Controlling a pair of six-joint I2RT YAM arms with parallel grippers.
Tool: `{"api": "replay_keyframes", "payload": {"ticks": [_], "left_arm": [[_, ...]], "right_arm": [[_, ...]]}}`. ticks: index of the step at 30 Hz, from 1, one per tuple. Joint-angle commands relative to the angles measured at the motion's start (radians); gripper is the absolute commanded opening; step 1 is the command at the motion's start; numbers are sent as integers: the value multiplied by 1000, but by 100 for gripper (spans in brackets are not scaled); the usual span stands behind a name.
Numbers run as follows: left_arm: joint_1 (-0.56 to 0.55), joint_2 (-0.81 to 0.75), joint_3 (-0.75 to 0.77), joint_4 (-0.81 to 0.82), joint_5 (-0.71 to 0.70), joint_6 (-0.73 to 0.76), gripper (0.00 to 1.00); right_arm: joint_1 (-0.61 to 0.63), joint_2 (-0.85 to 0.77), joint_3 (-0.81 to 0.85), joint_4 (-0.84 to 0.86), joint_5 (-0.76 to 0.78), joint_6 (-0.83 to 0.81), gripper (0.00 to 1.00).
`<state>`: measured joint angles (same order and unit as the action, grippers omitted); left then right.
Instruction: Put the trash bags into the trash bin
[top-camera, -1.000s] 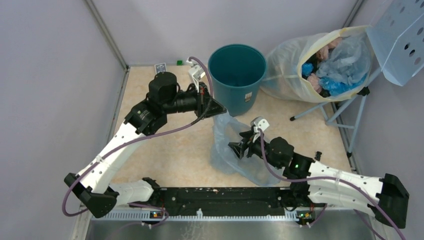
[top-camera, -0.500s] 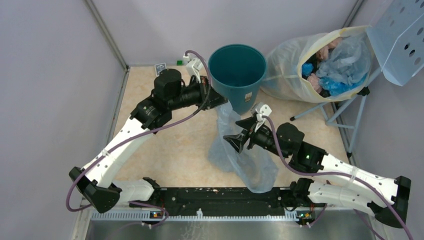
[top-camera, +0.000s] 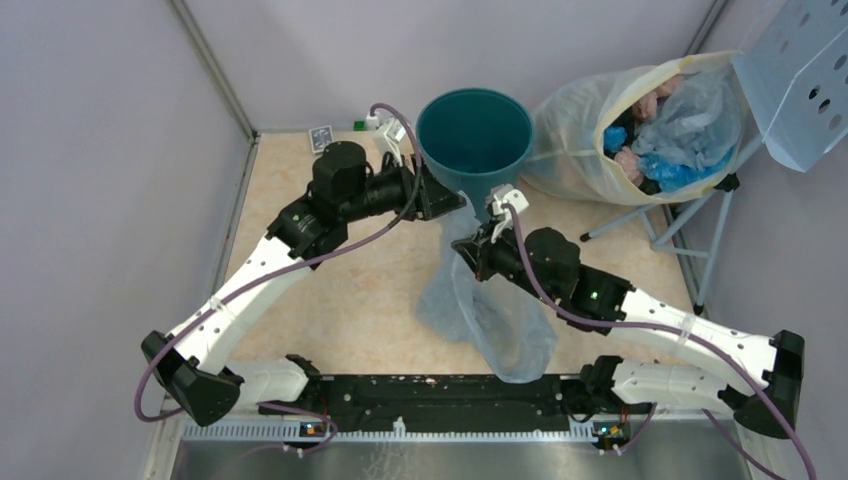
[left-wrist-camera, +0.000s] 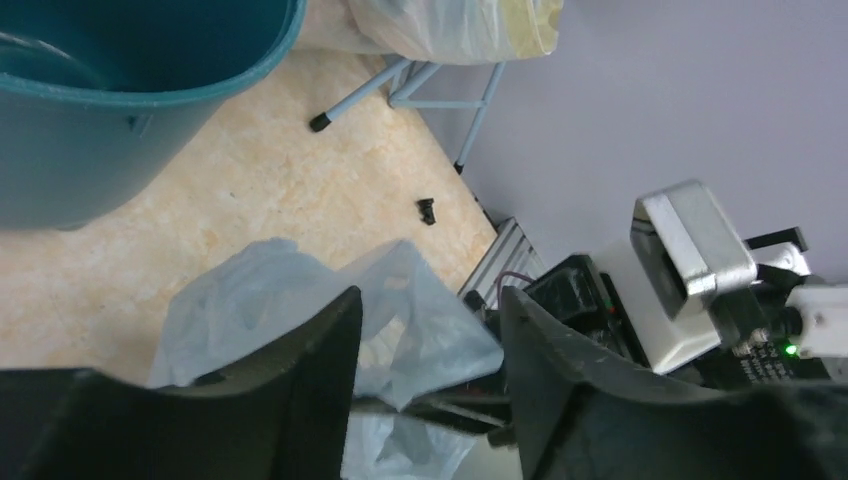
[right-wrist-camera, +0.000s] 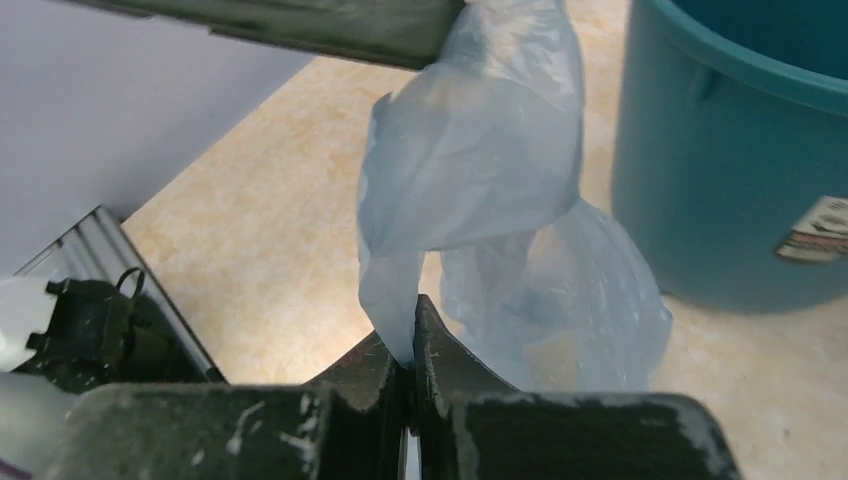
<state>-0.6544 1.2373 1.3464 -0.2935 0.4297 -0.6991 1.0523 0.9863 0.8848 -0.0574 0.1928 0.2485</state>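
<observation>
The pale-blue trash bag (top-camera: 490, 310) hangs crumpled from just below the bin's near rim down to the table. My right gripper (top-camera: 468, 255) is shut on a fold of the bag (right-wrist-camera: 470, 170), pinched between its fingertips (right-wrist-camera: 410, 310). My left gripper (top-camera: 458, 205) is beside the bin, its jaws (left-wrist-camera: 430, 297) apart. The bag's top (left-wrist-camera: 300, 300) shows between them; whether it touches them I cannot tell. The dark-teal trash bin (top-camera: 473, 135) stands upright and open, and its white label (right-wrist-camera: 820, 230) faces the right wrist view.
A big yellowish sack (top-camera: 600, 140) stuffed with blue and pink bags leans at the back right on a blue metal stand (top-camera: 650, 225). A perforated pale panel (top-camera: 800, 80) juts in at the top right. Grey walls close the left and back.
My right gripper rose toward the bin and closed on the bag. My left gripper's jaws have opened near the bag's top, close to the bin.
</observation>
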Motion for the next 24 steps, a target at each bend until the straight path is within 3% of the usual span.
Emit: {"api": "replay_keyframes", "payload": {"ticks": [1,3,6,11,14,18,22,24], "left_arm": [[29,-47,0,-72,-37,64,71],[59,-78,-13,-142,-66,98,76],[126,-139,-93,-181,-55,107,77],[170,-251,-280,-158,-57,132,65],[170,-311,-429,-49,-1,163,64],[161,-334,-607,162,96,122,70],[112,-286,-688,284,86,106,82],[81,-248,-705,352,78,122,81]], "right_arm": [[8,-89,10,-21,201,83,0],[-2,-132,-16,-43,216,100,0],[-17,-183,-54,-79,215,128,0],[-24,-260,-124,-87,215,149,0],[-25,-292,-155,-82,203,154,0],[-25,-301,-170,-87,187,160,0],[-24,-301,-175,-84,167,169,0],[-25,-301,-177,-84,162,170,0]]}}
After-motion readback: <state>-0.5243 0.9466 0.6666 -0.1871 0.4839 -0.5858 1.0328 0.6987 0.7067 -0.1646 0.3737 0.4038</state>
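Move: The blue trash bag hangs pinched in the right fingers, its top corner still at the opening left fingers; its middle lies roughly 6 cm back, 7 cm right and 18 cm below the left hand. From the right hand, the trash bin stands about 27 cm ahead, hardly off to the side and 15 cm lower; from the left hand it is some 22 cm ahead, 4 cm right and 23 cm down. The trash bag's top corner comes free of the left fingers as they go on opening wide. The left hand swings about 9 cm to the left, then sinks nearly 20 cm in all and draws back a little, down beside the hanging bag. The right fingers stay shut on the bag and carry it some 7 cm to the right, turning a bit clockwise, rising slightly and then settling lower. ##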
